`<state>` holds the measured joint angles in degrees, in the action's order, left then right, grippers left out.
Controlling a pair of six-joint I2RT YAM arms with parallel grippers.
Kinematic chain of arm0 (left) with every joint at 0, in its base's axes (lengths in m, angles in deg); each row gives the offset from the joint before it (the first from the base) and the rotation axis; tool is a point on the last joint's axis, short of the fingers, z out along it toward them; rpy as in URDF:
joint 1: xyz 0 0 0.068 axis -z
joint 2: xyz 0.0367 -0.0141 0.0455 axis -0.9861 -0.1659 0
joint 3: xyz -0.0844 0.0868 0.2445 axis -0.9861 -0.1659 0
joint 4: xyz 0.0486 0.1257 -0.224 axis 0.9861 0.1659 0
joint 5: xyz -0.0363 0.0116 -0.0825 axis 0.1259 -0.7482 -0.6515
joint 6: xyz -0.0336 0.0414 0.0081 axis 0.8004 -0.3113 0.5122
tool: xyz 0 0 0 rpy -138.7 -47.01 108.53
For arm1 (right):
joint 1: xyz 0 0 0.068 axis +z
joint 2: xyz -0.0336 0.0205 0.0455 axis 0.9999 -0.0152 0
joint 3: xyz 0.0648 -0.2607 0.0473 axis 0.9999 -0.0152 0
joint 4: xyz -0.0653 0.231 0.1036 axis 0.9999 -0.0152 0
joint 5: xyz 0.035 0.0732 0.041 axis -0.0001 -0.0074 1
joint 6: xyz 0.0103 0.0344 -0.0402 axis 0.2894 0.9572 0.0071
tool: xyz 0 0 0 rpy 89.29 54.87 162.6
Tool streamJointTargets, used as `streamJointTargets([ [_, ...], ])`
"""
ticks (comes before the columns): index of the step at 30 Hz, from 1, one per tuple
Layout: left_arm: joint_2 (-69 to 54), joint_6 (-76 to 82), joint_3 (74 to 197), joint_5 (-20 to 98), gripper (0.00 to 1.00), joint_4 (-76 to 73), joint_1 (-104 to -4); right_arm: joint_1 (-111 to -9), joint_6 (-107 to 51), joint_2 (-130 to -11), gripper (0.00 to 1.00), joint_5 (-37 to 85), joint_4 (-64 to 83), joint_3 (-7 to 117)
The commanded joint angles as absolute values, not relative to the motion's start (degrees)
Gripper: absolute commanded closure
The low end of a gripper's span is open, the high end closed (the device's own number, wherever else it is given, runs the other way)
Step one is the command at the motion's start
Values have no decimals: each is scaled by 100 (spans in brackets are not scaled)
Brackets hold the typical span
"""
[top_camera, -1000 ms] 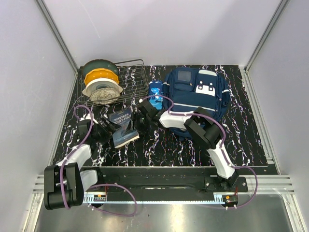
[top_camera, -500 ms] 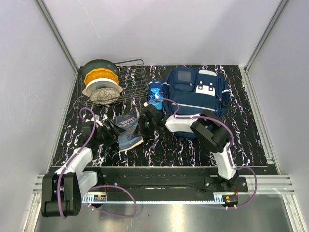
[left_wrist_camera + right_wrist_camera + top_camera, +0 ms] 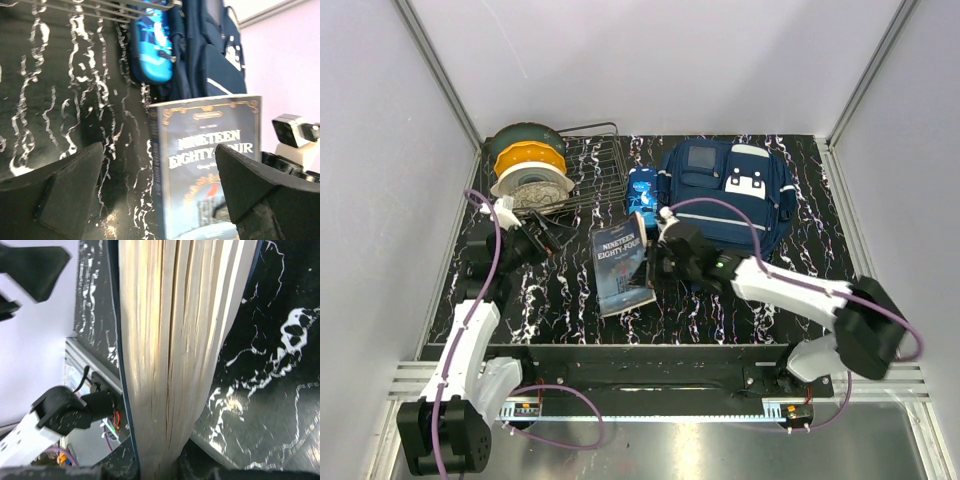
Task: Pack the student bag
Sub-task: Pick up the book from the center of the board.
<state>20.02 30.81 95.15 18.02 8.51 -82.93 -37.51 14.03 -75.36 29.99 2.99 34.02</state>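
Observation:
The student bag (image 3: 730, 195) lies at the back right of the table, navy with white stripes and patches; in the left wrist view the bag (image 3: 212, 60) shows beyond the book. A dark blue book (image 3: 625, 268) titled Nineteen Eighty-Four is held tilted in the air just left of the bag. My right gripper (image 3: 660, 262) is shut on its page edge. From the right wrist, the cream pages (image 3: 175, 340) fill the frame, clamped in that gripper (image 3: 165, 465). My left gripper (image 3: 542, 238) stands open left of the book, apart from it. Its wrist view shows the book cover (image 3: 207, 165) ahead between the wide fingers (image 3: 65, 190).
A glossy blue pencil case (image 3: 642, 188) lies against the bag's left side, also seen as the pencil case (image 3: 152, 45). A wire rack (image 3: 595, 160) at the back left holds plates and bowls (image 3: 528, 165). White walls enclose the black marbled table (image 3: 740, 310).
The right gripper has closed on the book and carried it right, standing it more upright. The left gripper has risen, still open, and drawn back toward the rack.

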Motion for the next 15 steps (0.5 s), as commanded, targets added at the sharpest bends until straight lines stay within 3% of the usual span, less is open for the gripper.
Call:
streamJointTargets([
  [1, 1871, 3057, 9871, 599, 1, -109, -8239, -3719, 1350, -5933, 100, 2475, 1179, 2886],
  [6, 1537, 3031, 10161, 271, 1, -655, -7547, -3771, 1254, -4849, 100, 2043, 1278, 2472],
  [15, 913, 3910, 10626, 165, 1, -2167, -6473, -3815, 1131, -4970, 100, 3070, 1609, 2955],
])
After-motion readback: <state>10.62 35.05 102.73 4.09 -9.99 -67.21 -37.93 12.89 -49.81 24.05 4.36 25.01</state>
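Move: The book Nineteen Eighty-Four, already clear of the board in the right gripper, has its middle some 12 cm right of the open left hand, 5 cm back from it and 7 cm lower; from the right hand it is about 5 cm left, 2 cm ahead and 4 cm down. From the right hand, the bag lies about 20 cm ahead, 19 cm right and 8 cm lower, and the pencil case 20 cm straight ahead, 11 cm lower. The book, still pinched by its page edge in the right gripper, goes on up about 10 cm and some 5 cm right, its far end tipping up as that wrist turns roughly 20 degrees; the lift eases off. Meanwhile the left hand, fingers staying wide open, sweeps right about 11 cm while rising 8 cm, swinging clockwise some 30 degrees towards the book's spine side. ##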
